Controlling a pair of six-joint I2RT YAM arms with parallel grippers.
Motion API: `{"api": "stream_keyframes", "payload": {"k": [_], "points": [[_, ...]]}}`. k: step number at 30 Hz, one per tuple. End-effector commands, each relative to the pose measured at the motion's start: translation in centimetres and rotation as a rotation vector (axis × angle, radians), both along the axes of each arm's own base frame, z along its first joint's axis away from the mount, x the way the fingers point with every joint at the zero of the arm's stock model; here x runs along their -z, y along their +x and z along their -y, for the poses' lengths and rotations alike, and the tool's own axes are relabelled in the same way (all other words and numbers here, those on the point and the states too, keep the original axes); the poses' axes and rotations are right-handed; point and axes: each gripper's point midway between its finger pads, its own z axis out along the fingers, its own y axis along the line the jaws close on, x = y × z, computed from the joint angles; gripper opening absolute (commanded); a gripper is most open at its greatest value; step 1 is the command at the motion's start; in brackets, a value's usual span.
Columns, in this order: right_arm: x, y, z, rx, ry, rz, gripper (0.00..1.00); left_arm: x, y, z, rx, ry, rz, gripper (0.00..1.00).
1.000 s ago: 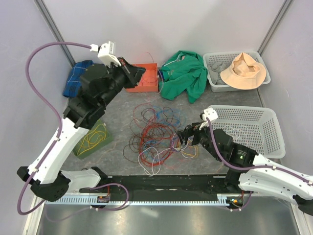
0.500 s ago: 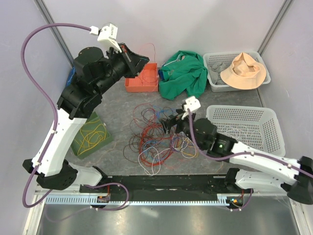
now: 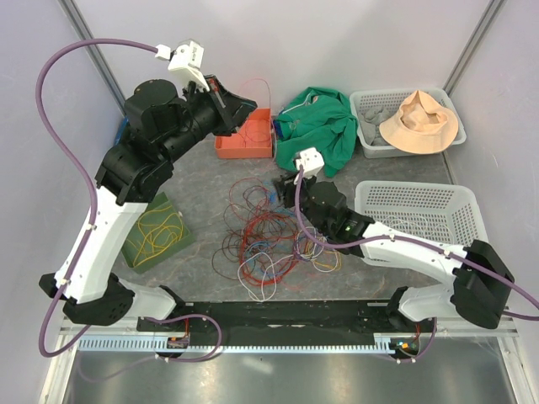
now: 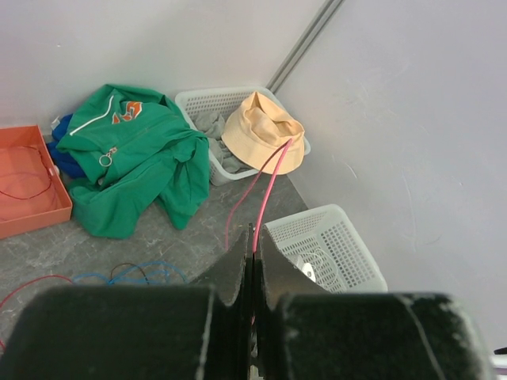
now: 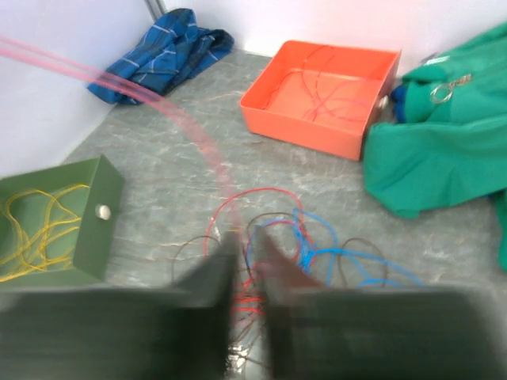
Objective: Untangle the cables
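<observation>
The cables (image 3: 265, 236) lie in a loose tangle of red, blue, brown and white loops mid-table. My left gripper (image 3: 242, 108) is raised over the orange tray, shut on a thin red cable (image 4: 269, 178) that loops up above it (image 3: 257, 80). In the left wrist view its jaws (image 4: 253, 236) are pressed together on that strand. My right gripper (image 3: 285, 192) hovers over the tangle's far edge. The right wrist view is blurred: the jaws (image 5: 247, 241) stand a narrow gap apart above red and blue loops (image 5: 317, 229), gripping nothing that I can make out. A slack pink strand (image 5: 158, 107) curves down between its fingertips.
The orange tray (image 3: 244, 150) holds red wires. A green box (image 3: 156, 231) at the left holds yellow wires. At the back lie a green jacket (image 3: 320, 126) and a white basket with a tan hat (image 3: 418, 122). Another white basket (image 3: 421, 219) stands right. A blue cloth (image 5: 170, 43) lies far left.
My right arm has swung left and away from me over the tangle, and its jaws have narrowed. My left gripper has risen with the red cable.
</observation>
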Motion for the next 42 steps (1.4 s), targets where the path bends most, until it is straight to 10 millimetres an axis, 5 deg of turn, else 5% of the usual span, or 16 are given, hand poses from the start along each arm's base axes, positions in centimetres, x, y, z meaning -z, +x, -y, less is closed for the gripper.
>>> {"api": "stream_keyframes", "payload": {"k": [1,9,12,13,14,15,16,17,22,26,32,37,38,39,40,42], "points": [[-4.9,-0.4,-1.0,-0.055,0.162,0.056,0.01,-0.4,-0.6,-1.1,-0.019,0.036,0.044,0.02],[-9.2,-2.5,2.1,-0.042,0.166,0.044,0.0,4.3,1.0,-2.7,-0.147,0.091,-0.029,0.03],[-13.0,-3.1,3.8,-0.011,0.156,0.043,0.0,8.0,1.7,-3.4,-0.201,0.125,-0.074,0.3],[-14.3,-3.2,4.4,0.005,0.162,0.053,0.0,9.0,1.7,-3.5,-0.209,0.13,-0.086,0.58],[-14.7,-3.2,4.8,0.018,0.141,0.045,0.0,11.8,1.9,-3.6,-0.225,0.147,-0.136,0.69],[-16.3,-3.5,5.5,0.029,0.131,0.049,0.0,12.0,1.7,-3.9,-0.236,0.127,-0.133,0.78],[-16.9,-3.4,6.0,0.048,0.124,0.05,0.0,12.8,1.6,-4.2,-0.248,0.122,-0.145,0.99],[-17.6,-3.4,6.4,0.061,0.121,0.053,0.0,15.2,1.6,-4.5,-0.266,0.141,-0.185,1.0],[-20.8,-3.1,8.4,0.142,0.094,0.068,0.0,18.1,0.4,-7.4,-0.362,0.155,-0.199,1.0],[-23.1,-3.3,8.8,0.153,0.095,0.065,0.0,18.7,-0.5,-10.3,-0.469,0.141,-0.176,1.0],[-23.6,-3.1,8.4,0.151,0.068,0.037,0.0,17.6,-1.6,-12.4,-0.524,0.056,-0.078,1.0],[-23.3,-3.4,7.7,0.113,0.061,0.009,0.0,15.1,-2.7,-8.0,-0.25,-0.007,0.132,1.0],[-23.1,-3.5,7.7,0.11,0.059,0.001,0.0,12.5,-3.7,-6.2,-0.138,-0.081,0.247,1.0],[-23.0,-3.6,7.6,0.103,0.06,-0.005,0.0,11.9,-4.4,-5.5,-0.083,-0.101,0.301,1.0],[-23.1,-3.7,7.4,0.09,0.065,-0.009,0.0,13.3,-4.5,-4.6,-0.035,-0.085,0.324,1.0],[-23.0,-3.9,7.1,0.077,0.073,-0.022,0.0,11.8,-5.8,-3.3,0.061,-0.137,0.435,1.0]]}}
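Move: The pink cable runs down from the left hand's closed tips to the right hand, where it already lies practically between the half-shut pads; that pinch spot is about 5 cm right of the left hand, level with it forward, and some 25 cm lower. From the right hand, the remaining tangle is roughly 8 cm back, 3 cm left and 25 cm down; the orange tray is about 22 cm ahead and 10 cm left, the green jacket 22 cm ahead and 10 cm right, both some 23 cm lower. The right hand finishes closing on the pink cable and takes it over, lifting it about 22 cm away from the tangle while easing roughly 7 cm to its right and a little back, fingers kept shut. The left hand sinks some 20 cm towards the tangle, opening wide and letting go of the cable on the way down, then swings left and rises slightly before coming a few centimetres back right, its wrist turned about 15 degrees counter-clockwise at the end. ##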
